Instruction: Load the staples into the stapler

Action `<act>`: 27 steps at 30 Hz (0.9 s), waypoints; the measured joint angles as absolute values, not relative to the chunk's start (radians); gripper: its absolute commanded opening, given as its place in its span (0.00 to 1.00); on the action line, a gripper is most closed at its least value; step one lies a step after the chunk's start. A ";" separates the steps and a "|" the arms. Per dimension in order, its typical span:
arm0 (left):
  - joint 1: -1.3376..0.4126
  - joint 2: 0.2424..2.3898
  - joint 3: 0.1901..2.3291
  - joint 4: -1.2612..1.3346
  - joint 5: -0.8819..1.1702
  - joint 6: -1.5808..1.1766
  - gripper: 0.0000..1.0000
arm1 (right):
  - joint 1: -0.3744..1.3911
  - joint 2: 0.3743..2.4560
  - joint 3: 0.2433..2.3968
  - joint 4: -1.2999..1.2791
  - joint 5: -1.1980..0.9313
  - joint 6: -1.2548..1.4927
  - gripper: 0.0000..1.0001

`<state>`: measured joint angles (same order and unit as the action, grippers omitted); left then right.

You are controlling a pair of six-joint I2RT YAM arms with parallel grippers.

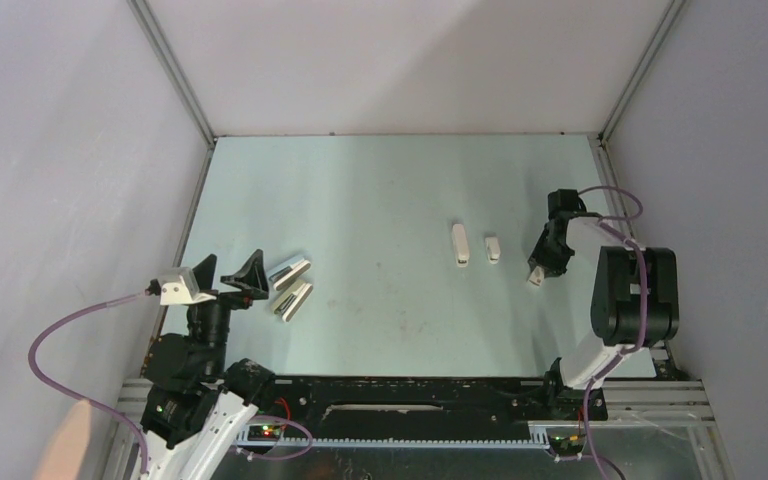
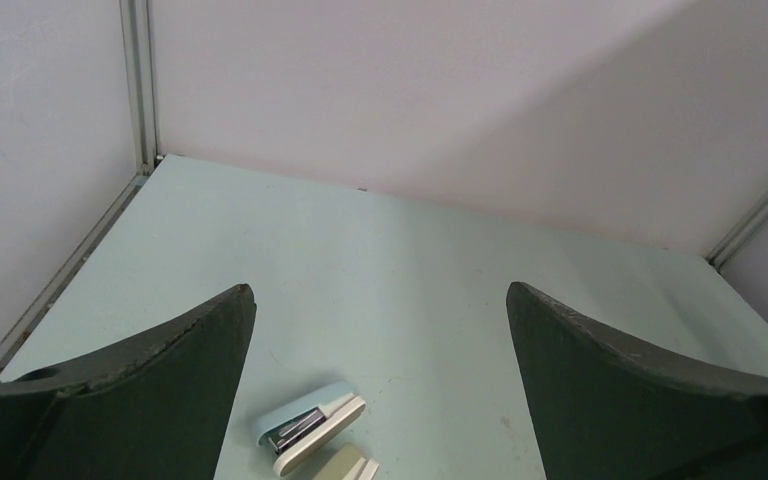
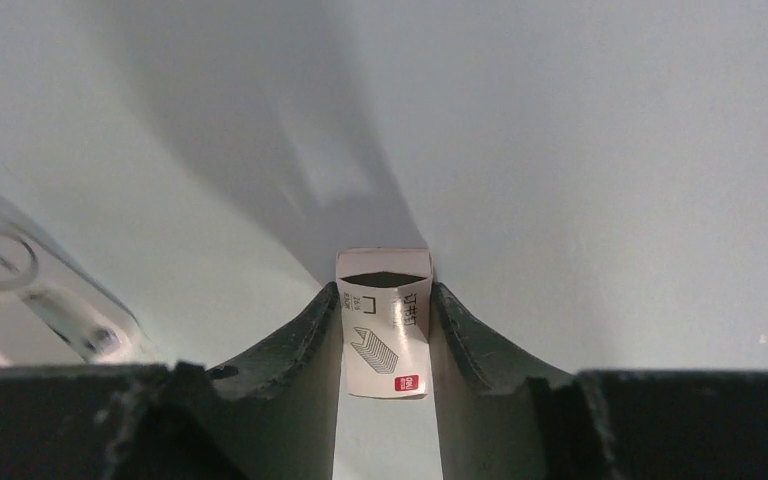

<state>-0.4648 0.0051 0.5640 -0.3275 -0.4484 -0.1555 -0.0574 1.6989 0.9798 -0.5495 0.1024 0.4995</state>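
Observation:
The stapler lies at the left of the table, light blue on top and white below, with its metal channel showing in the left wrist view. A second pale elongated piece lies right beside it. My left gripper hovers just left of them, wide open and empty. At the right, my right gripper is shut on a small white box printed with a staple drawing. Both fingers press its sides. Two small pale blocks, one longer and one shorter, lie mid-table. The box in my right gripper is the staples.
The pale green table is enclosed by grey walls with metal corner posts. A black rail runs along the near edge between the arm bases. A white fitting shows at the left of the right wrist view.

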 measured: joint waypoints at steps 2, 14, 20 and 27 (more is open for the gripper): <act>-0.465 0.005 0.564 -0.327 -0.444 -0.155 1.00 | -0.044 1.645 0.924 -0.553 0.101 0.491 0.31; -0.465 0.005 0.569 -0.339 -0.401 -0.156 1.00 | 0.463 1.335 0.816 -0.630 0.136 0.438 0.31; -0.465 0.096 0.656 -0.389 -0.344 -0.158 1.00 | 0.762 1.481 0.963 -0.625 0.135 0.344 0.31; -0.465 0.255 0.732 -0.493 -0.295 -0.186 1.00 | 0.954 1.774 1.143 -0.588 0.122 0.171 0.31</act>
<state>-0.4648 0.2554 0.7319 -0.4927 -0.2947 -0.1856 0.9539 1.7744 1.1435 -0.5884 0.1219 0.1711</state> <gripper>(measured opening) 0.996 0.356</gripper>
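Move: The right hand already pinches the staple box. The open olive stapler, towards which the box is carried, lies about 63 cm to its left and 7 cm nearer the base, with the open blue stapler 66 cm left and level with the hand. The small white stapler stands 12 cm left and 6 cm ahead, the long white one 21 cm left and 7 cm ahead. From the left hand the olive stapler is some 6 cm ahead, 5 cm right and 30 cm below. Keeping the staple box pinched between its fingertips, the right hand first draws back, then sweeps about 30 cm left and 10 cm back overall, passing on the base side of the two white staplers towards the open ones. It arcs up some 5 cm and sinks again while turning about 75 degrees counter-clockwise. The open left hand shifts a few centimetres right and tips down. ##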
